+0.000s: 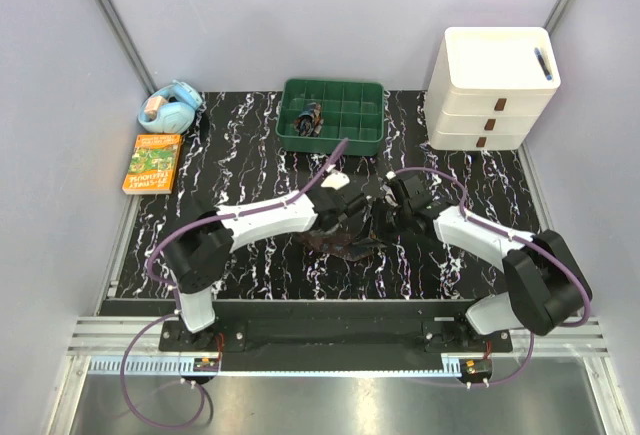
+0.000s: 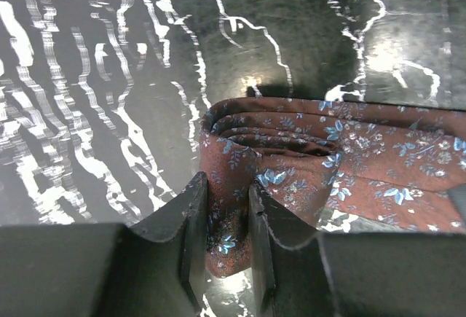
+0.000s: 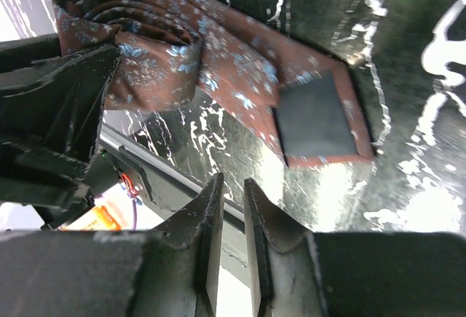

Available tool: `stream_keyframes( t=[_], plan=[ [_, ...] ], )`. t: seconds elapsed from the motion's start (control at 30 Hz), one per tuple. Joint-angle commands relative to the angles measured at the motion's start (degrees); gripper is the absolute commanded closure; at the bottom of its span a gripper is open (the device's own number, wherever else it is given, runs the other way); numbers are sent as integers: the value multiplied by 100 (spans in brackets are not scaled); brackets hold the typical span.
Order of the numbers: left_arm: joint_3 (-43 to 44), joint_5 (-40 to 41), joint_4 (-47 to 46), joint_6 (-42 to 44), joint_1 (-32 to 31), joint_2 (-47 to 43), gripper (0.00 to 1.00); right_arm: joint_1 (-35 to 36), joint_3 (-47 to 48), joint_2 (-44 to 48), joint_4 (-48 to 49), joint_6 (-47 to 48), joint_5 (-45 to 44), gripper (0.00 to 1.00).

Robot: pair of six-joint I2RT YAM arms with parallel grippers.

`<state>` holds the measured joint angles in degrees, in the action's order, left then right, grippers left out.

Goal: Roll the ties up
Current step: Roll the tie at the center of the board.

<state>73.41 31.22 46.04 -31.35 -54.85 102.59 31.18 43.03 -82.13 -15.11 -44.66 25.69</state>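
Observation:
A dark brown tie with small blue flowers lies partly rolled on the black marbled table, at its middle in the top view. My left gripper is shut on the rolled end, with cloth pinched between its fingers. In the right wrist view the roll sits at the upper left and the tie's flat end, with its dark lining, lies stretched out to the right. My right gripper hovers just short of that end, its jaws a narrow gap apart with nothing between them. Another rolled tie sits in the green tray.
The green compartment tray stands at the back centre. A white drawer unit is at the back right. An orange book and a blue tape dispenser lie at the left edge of the mat.

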Motion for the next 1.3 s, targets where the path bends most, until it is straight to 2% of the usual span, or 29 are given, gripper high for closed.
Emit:
stream_keyframes(
  t=[0.0, 0.17, 0.47, 0.7, 1.0, 1.27],
  plan=[
    [648, 1157, 1081, -669, -350, 402, 77, -121, -127, 390, -193, 151, -222, 76],
    [1228, 1553, 1723, -916, -632, 938, 77, -130, -225, 207, -124, 212, -258, 76],
    [1413, 1501, 1829, -1031, -694, 965, 77, -130, -294, -839, 1219, -261, 217, 79],
    [1589, 1509, 1900, -934, -720, 1053, 77, -24, -488, -1472, 1775, -429, 226, 80],
    [1984, 1772, 2232, -934, -781, 1351, 77, 556, -962, -1289, 2241, -965, 50, 80],
    [2178, 2353, 2884, -1188, -904, 1888, 78, 556, -945, -639, 1618, -825, -108, 80]
  ],
)
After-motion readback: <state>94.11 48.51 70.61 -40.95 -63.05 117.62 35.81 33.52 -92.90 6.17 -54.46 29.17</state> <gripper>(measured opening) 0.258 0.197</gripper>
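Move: The tie's free end with its dark square patch lies on the board about 7 cm below the right fingertips, some 3 cm back and 3 cm to their left. The rolled part, already pinched by the left fingers, is roughly 10 cm left of the right hand, 3 cm ahead and level in height. From the left hand that patch lies about 10 cm to the right, 6 cm back and 6 cm down. The tie's patched end is what the right hand goes for: its nearly shut fingers sink about 6 cm, then slide low along the board, leftwards and back by some 3 cm each, to end with the tips on the patch. Meanwhile the left hand keeps its pinch on the roll, lifts it about 3 cm and rolls its left side up some 20 degrees. ##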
